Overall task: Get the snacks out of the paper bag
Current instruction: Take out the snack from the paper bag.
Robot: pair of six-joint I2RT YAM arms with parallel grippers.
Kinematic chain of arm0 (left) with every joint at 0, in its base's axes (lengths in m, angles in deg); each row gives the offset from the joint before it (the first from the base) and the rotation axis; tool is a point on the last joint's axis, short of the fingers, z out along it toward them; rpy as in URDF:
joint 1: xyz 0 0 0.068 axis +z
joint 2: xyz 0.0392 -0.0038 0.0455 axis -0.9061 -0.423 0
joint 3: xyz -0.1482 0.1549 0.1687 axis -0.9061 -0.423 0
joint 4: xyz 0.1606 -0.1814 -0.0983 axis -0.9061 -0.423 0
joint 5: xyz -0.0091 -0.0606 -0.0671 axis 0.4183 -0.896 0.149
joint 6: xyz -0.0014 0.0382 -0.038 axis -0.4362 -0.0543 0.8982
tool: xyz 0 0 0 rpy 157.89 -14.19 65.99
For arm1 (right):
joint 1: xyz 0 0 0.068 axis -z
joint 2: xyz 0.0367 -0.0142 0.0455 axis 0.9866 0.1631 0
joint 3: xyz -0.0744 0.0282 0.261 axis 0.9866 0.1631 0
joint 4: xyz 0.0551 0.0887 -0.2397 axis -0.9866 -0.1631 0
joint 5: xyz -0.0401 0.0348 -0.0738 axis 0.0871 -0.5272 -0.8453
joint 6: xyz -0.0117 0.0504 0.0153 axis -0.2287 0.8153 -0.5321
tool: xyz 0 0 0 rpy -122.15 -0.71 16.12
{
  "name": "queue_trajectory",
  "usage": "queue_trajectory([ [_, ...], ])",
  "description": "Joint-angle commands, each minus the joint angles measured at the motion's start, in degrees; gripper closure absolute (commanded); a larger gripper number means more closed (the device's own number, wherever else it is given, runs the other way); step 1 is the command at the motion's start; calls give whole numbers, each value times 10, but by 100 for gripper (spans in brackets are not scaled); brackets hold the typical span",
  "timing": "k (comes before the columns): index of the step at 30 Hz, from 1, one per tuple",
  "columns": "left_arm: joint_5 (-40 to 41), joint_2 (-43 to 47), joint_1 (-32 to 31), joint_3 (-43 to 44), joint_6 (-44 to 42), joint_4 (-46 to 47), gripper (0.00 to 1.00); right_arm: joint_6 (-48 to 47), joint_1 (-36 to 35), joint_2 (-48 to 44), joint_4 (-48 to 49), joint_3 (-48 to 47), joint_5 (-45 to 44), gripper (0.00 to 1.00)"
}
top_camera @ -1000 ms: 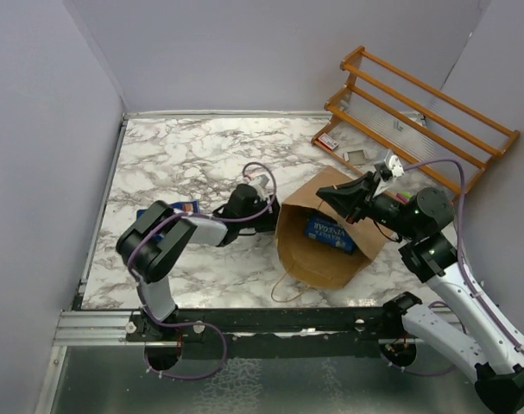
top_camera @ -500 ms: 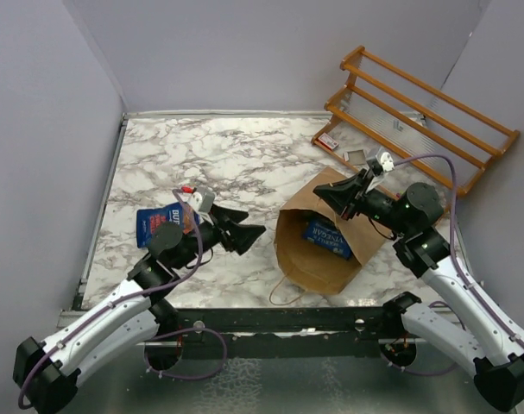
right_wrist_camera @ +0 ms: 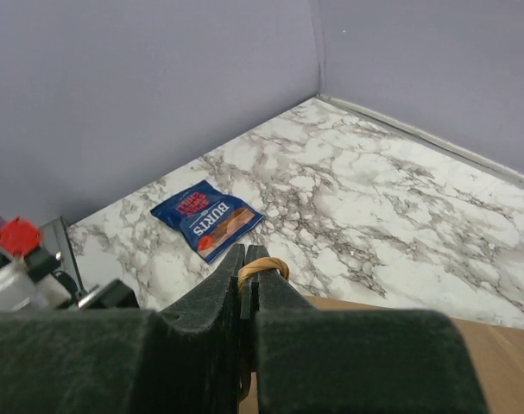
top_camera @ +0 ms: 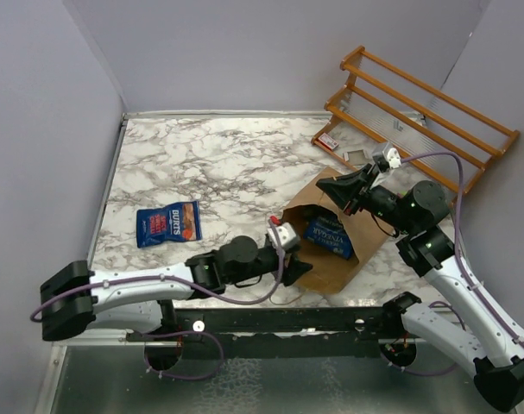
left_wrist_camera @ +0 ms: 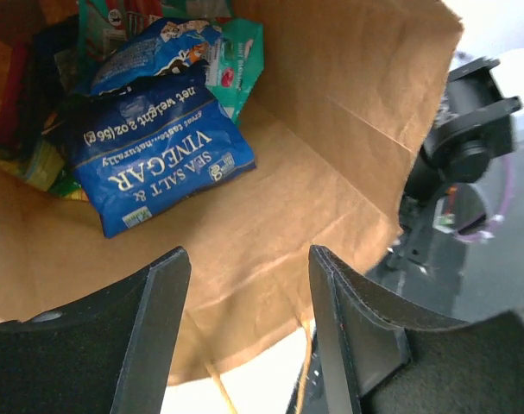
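Observation:
The brown paper bag (top_camera: 335, 263) lies on the marble table with its mouth facing my left arm. My right gripper (top_camera: 332, 195) is shut on the bag's twisted handle (right_wrist_camera: 263, 268) and holds the upper edge up. My left gripper (top_camera: 298, 269) is at the bag's mouth, open, with nothing between its fingers (left_wrist_camera: 162, 319). Inside, a blue sea salt and vinegar packet (left_wrist_camera: 158, 164) lies on the bag's lower wall, with more snacks (left_wrist_camera: 171, 43) behind it, blue and green. One blue packet (top_camera: 168, 223) lies flat on the table at the left.
A wooden slatted rack (top_camera: 417, 112) leans at the back right, with small items (top_camera: 329, 142) at its foot. Grey walls close the table on the left, back and right. The second bag handle (top_camera: 286, 293) trails near the front edge.
My left arm has swung from beside the blue packet on the table to the bag's mouth, stretched low. The packet stays on the table. My right gripper keeps its hold.

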Motion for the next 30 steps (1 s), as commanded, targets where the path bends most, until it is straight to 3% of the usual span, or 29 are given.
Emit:
queue_trajectory([
  [1,154,-99,-55,49,-96,62,41,-4,-1,-8,6,-19,-17,98],
  [10,214,-296,-63,127,-215,148,39,-6,-1,-15,-2,-31,-16,98],
  [20,234,-404,-22,155,-294,227,21,-6,-1,-21,-8,-30,-14,98],
  [28,145,-443,17,184,-277,209,14,-10,-1,-22,-10,-33,-12,98],
  [30,112,-444,25,185,-266,206,5,-12,-1,-24,-13,-33,-12,98],
])
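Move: The blue vinegar crisp pack lies inside the tipped paper bag, roughly 14 cm ahead of the left hand, 9 cm to its right and 13 cm below. A small blue snack lies behind it, about 16 cm ahead and 14 cm right of the left hand, with a teal snack pack some 12 cm ahead and 16 cm right, both about 15 cm lower. From the right hand, the vinegar pack is about 3 cm ahead, 5 cm right and 27 cm below. The left hand reaches into the open mouth of the bag towards the blue vinegar pack, first swinging right and sinking for about 6 cm, then driving mostly forward, about 12 cm in all, while still going down to end some 10 cm lower. On the way its wrist turns some 35 degrees so the fingers point more forward and down, and they spread from half open to nearly wide, while the shut right fingers keep their pinch on the bag's cord handle, easing up barely 1.5 cm. ##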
